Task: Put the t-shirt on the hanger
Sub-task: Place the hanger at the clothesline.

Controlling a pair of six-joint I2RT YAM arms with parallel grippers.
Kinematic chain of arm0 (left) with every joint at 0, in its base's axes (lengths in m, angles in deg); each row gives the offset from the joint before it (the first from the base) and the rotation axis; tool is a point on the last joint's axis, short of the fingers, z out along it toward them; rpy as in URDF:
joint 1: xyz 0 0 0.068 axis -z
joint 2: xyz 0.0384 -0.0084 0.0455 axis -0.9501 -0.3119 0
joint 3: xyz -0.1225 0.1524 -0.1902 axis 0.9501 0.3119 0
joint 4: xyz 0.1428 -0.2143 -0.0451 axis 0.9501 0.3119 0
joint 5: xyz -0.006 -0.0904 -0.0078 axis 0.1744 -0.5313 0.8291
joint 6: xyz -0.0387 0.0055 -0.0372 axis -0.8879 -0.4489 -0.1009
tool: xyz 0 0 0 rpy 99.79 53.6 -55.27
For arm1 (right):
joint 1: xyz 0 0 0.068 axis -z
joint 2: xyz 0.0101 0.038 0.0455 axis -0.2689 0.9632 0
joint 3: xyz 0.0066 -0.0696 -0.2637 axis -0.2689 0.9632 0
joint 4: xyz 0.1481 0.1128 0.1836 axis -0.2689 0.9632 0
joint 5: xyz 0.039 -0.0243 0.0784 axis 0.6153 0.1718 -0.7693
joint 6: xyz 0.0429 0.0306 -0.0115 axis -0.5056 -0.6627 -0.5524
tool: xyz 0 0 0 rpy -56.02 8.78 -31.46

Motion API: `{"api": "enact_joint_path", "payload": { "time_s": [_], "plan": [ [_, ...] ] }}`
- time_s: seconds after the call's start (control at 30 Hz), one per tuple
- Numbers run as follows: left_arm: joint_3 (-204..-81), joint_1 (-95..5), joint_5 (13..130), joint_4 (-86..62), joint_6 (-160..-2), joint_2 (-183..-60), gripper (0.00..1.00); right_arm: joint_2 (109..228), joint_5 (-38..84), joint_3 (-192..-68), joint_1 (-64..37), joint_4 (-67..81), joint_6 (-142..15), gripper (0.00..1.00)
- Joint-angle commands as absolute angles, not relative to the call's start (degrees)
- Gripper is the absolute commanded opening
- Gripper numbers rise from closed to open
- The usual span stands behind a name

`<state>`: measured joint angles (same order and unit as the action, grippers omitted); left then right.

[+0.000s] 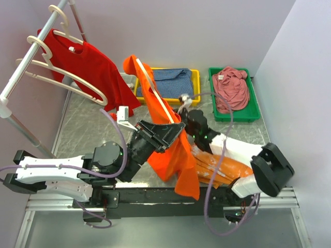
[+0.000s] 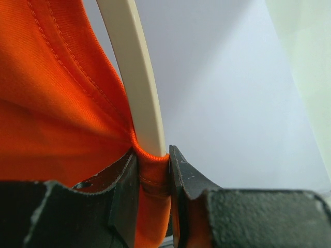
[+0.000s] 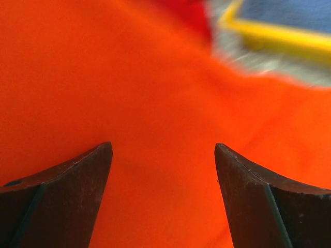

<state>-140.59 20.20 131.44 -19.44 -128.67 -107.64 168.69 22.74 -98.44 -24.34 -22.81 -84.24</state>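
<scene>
The bright orange-red t-shirt [image 1: 178, 155] hangs draped over the cream hanger [image 1: 152, 88], which slants up above the table's middle. My left gripper [image 1: 176, 128] is shut on the hanger's lower end through the shirt's collar hem. In the left wrist view the cream hanger arm [image 2: 137, 77] rises out of the jaws [image 2: 153, 157], with the t-shirt [image 2: 51, 103] bunched to its left. My right gripper [image 1: 185, 118] stands open at the shirt. In the right wrist view its fingertips [image 3: 163, 150] are wide apart, and the t-shirt [image 3: 129, 77] fills the view behind them; nothing lies between them.
A rail at the back left carries cream hangers [image 1: 57, 57] and a darker red t-shirt [image 1: 95, 72]. At the back stand a yellow tray [image 1: 195, 82] with blue cloth and a green tray [image 1: 256, 111] with pink cloth. A lighter-orange cloth [image 1: 222, 168] lies under the right arm.
</scene>
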Motion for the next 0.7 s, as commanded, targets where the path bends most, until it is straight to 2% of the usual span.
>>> {"api": "enact_joint_path", "payload": {
  "time_s": [0.0, 0.17, 0.67],
  "plan": [
    [-143.90, 20.72, 134.97, -25.94, -123.35, -109.29, 0.01, 162.11, 15.13, -95.05, -29.83, -28.40, -87.81, 0.87],
    [-145.21, 20.72, 137.34, -29.18, -119.93, -111.49, 0.01, 160.26, 9.51, -93.28, -34.13, -33.15, -91.60, 0.86],
    [-150.23, 20.64, 140.94, -33.32, -113.68, -117.74, 0.01, 158.50, 0.64, -98.03, -44.60, -28.85, -87.47, 0.86]
  ]
}}
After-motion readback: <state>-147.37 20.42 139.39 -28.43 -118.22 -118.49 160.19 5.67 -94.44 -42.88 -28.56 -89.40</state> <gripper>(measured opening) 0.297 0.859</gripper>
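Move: The orange t-shirt's middle on its hanger is roughly 10 cm back, 5 left and 8 above the open right hand. The yellow basket is 22 cm ahead of the right hand, level sideways; the folded orange cloth is 12 back and 24 right, both some 18 below. From the left hand, gripping the near shoulder, the t-shirt's middle is 8 ahead, 4 left, 18 below; the clothesline about 28 ahead, 50 left, 8 up. The orange t-shirt and hanger stay pinched at the near shoulder by the left hand, which shifts about 4 cm right and a little forward, turning slightly counter-clockwise. Beneath the shirt, the right hand, still open, sweeps some 18 cm back towards the robot, drifting left and rising as well, while turning about 35 degrees counter-clockwise; whether its fingers press the cloth can't be seen. ##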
